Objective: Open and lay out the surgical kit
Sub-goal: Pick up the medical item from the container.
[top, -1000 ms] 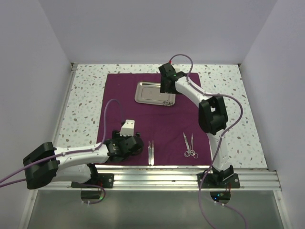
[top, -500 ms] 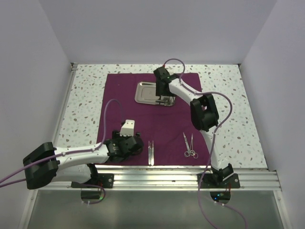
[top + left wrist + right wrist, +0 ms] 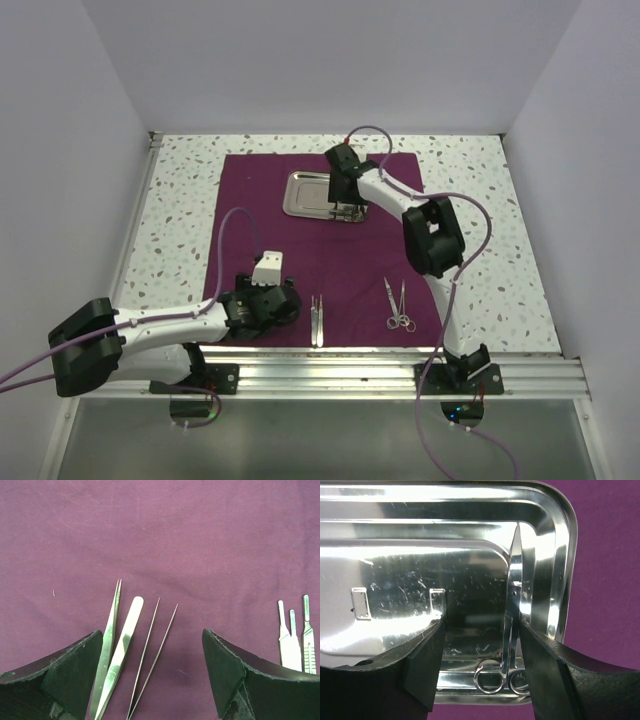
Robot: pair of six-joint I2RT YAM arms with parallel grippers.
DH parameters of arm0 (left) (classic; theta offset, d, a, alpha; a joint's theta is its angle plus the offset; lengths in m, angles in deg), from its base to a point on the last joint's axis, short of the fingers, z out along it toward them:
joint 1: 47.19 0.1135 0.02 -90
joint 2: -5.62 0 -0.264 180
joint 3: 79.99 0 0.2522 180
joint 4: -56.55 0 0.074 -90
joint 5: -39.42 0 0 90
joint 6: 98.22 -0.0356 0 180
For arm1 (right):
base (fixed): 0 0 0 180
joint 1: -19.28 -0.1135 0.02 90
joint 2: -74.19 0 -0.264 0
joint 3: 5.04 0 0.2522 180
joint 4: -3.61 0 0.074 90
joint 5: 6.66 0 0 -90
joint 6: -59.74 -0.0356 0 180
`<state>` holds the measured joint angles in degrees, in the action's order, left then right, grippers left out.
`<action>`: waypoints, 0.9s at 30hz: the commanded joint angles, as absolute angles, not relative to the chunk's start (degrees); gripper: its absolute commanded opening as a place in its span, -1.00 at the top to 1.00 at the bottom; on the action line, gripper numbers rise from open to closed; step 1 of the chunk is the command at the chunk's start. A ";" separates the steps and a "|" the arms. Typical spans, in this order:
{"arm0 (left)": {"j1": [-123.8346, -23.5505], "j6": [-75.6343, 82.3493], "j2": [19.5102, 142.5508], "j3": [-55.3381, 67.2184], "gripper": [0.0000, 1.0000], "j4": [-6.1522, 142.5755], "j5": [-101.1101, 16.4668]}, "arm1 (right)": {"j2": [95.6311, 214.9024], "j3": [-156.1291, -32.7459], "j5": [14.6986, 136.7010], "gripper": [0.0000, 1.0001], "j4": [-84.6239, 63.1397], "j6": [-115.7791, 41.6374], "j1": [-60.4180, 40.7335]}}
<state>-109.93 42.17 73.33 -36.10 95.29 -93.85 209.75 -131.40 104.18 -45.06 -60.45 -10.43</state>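
Note:
The maroon cloth point(image 3: 250, 215) lies spread flat, with the steel tray point(image 3: 305, 195) on its far part. My right gripper point(image 3: 347, 208) hangs low over the tray's right end. In the right wrist view it point(image 3: 482, 665) is open inside the tray point(image 3: 420, 570), with ring-handled scissors point(image 3: 512, 615) lying between the fingers, close against the right finger point(image 3: 547, 665). My left gripper point(image 3: 285, 308) is open just above the cloth. Two tweezers point(image 3: 117, 650) lie between its fingers point(image 3: 75, 675), nearer the left one.
Two ring-handled instruments point(image 3: 398, 305) lie on the cloth's near right, and slim steel tips point(image 3: 295, 640) show at the cloth's front middle in the left wrist view. The tweezers point(image 3: 317, 320) sit near the cloth's front edge. Speckled tabletop point(image 3: 175, 220) surrounds the cloth; walls enclose three sides.
My right arm swung slightly left and down onto the tray's right end, and its jaws narrowed somewhat. The left arm stayed still.

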 commanded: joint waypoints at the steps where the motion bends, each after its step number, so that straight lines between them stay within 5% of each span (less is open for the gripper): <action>1: -109.77 43.37 73.48 -34.50 -0.68 94.92 -95.14 | 207.96 -125.34 101.89 -0.29 -45.93 -62.42 -9.72; 7: -109.77 43.19 73.91 -34.50 -0.68 94.84 -95.14 | 206.99 -119.00 99.87 -0.14 -42.85 -63.22 -9.19; 11: -109.86 43.19 74.09 -34.41 -0.68 94.84 -95.14 | 207.25 -118.30 98.99 0.52 -42.58 -63.30 -9.10; 16: -109.77 43.19 74.18 -34.50 -0.68 94.92 -95.23 | 208.39 -118.38 97.14 1.00 -42.14 -63.65 -8.58; 27: -109.86 43.28 74.79 -34.32 -0.68 95.01 -95.49 | 208.66 -128.74 98.02 1.00 -45.73 -61.64 -8.49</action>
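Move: The scissors still in the tray lie close under the right hand, their middle about 1 cm ahead, 1 cm to its right and 1 cm below, near the right-hand finger. The tray's middle is some 6 cm left and 3 cm ahead. The two laid-out instruments rest about 30 cm back and 12 cm right. From the left hand, the scissors in the tray are about 31 cm ahead and 21 cm right. Back and then to the right, about 1 cm each way and sinking slightly, the right hand centres itself over the scissors in the tray, rolling some 5 degrees with its left side rising. The wide-open fingers shut almost fully as it slides right, pinching the shanks just ahead of the finger rings; it then holds briefly and starts to ease forward and up by about half a centimetre. ##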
